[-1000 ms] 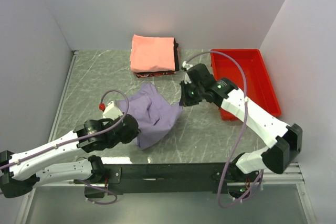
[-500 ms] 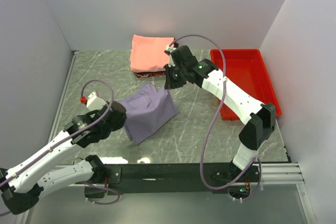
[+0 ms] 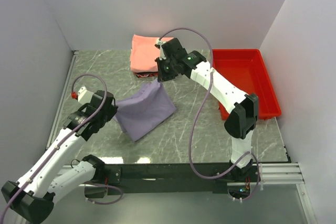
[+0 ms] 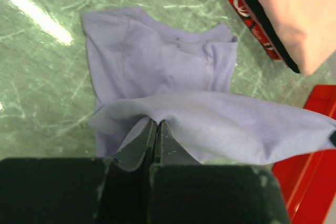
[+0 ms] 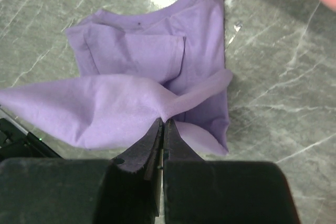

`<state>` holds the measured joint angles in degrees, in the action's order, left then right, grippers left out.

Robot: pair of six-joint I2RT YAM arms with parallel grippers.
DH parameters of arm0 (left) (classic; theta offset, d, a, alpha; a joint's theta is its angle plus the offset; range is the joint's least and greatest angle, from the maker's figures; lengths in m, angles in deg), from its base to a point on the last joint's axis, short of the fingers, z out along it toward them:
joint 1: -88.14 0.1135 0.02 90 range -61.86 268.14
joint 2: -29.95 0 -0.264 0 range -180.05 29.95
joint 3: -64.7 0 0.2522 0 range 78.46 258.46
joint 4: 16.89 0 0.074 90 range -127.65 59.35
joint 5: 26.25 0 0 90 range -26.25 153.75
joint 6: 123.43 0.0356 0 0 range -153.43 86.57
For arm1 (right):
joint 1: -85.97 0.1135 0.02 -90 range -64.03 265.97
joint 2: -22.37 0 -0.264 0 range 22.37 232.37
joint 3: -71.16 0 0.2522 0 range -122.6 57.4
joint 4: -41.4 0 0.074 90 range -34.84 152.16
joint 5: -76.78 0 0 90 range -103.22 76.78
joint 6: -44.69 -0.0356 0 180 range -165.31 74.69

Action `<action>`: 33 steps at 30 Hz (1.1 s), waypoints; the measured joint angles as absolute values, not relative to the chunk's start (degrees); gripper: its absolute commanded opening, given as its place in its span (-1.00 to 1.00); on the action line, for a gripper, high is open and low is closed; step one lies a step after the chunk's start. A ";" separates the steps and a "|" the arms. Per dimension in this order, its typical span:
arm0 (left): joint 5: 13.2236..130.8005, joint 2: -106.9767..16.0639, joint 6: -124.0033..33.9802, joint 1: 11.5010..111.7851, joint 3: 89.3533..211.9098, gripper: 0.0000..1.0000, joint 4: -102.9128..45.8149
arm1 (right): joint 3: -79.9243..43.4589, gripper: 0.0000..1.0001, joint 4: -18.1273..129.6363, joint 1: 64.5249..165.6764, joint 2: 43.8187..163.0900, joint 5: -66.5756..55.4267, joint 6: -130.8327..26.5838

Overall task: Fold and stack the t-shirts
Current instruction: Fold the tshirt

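A lavender-purple t-shirt (image 3: pixel 144 110) lies partly folded in the middle of the table, its lifted edge stretched between both arms. My left gripper (image 3: pixel 111 109) is shut on the shirt's left corner (image 4: pixel 157 114). My right gripper (image 3: pixel 159 78) is shut on the far right corner (image 5: pixel 167 115), just in front of the stack. The collar and a sleeve of the purple t-shirt (image 5: pixel 152 45) rest flat on the marble beneath. At the back stands a stack of folded t-shirts, salmon-pink (image 3: pixel 144 52) on top, with black (image 4: pixel 268 27) and dark red (image 4: pixel 251 29) below it.
A red plastic tray (image 3: pixel 251 80) stands at the right, its corner (image 4: pixel 310 166) showing in the left wrist view. White walls close the left, back and right sides. A black rail (image 3: pixel 173 171) runs along the near table edge.
Both grippers have carried the purple shirt's edge back and to the left. The right one went toward the stack, the left one out to the left, pulling the cloth taut.
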<state>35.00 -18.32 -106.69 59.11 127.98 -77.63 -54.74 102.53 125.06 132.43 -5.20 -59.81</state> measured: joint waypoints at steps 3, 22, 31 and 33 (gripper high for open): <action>37.97 -19.11 -104.11 63.59 126.58 -0.99 -75.06 | -56.35 -1.00 102.62 125.02 133.83 -4.94 -59.05; 44.70 -33.73 -95.71 80.66 121.84 -0.99 -59.51 | -60.64 -1.00 88.15 124.91 147.69 -3.87 -56.56; 46.32 -42.63 -93.18 85.31 121.77 -0.14 -52.89 | -62.91 -0.44 79.43 124.91 154.36 -7.00 -56.82; 46.65 -44.16 -92.39 85.62 121.79 0.45 -52.61 | -63.87 0.03 79.17 124.91 155.41 -7.65 -56.62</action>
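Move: The two hands hold the purple t-shirt's raised far edge, its rest trailing over the table 6 cm back, 4 left of the right hand. The right corner's landing spot is about 11 cm ahead, 7 left, 10 below the right hand, with the coral stack 21 ahead, 3 left. The left corner's spot is 8 ahead, 8 left, 12 below the left hand; from there the stack is some 32 ahead, 12 right. Both hands carry the t-shirt's edge forward-left and about 10 cm down towards the table, then open their fingers. ##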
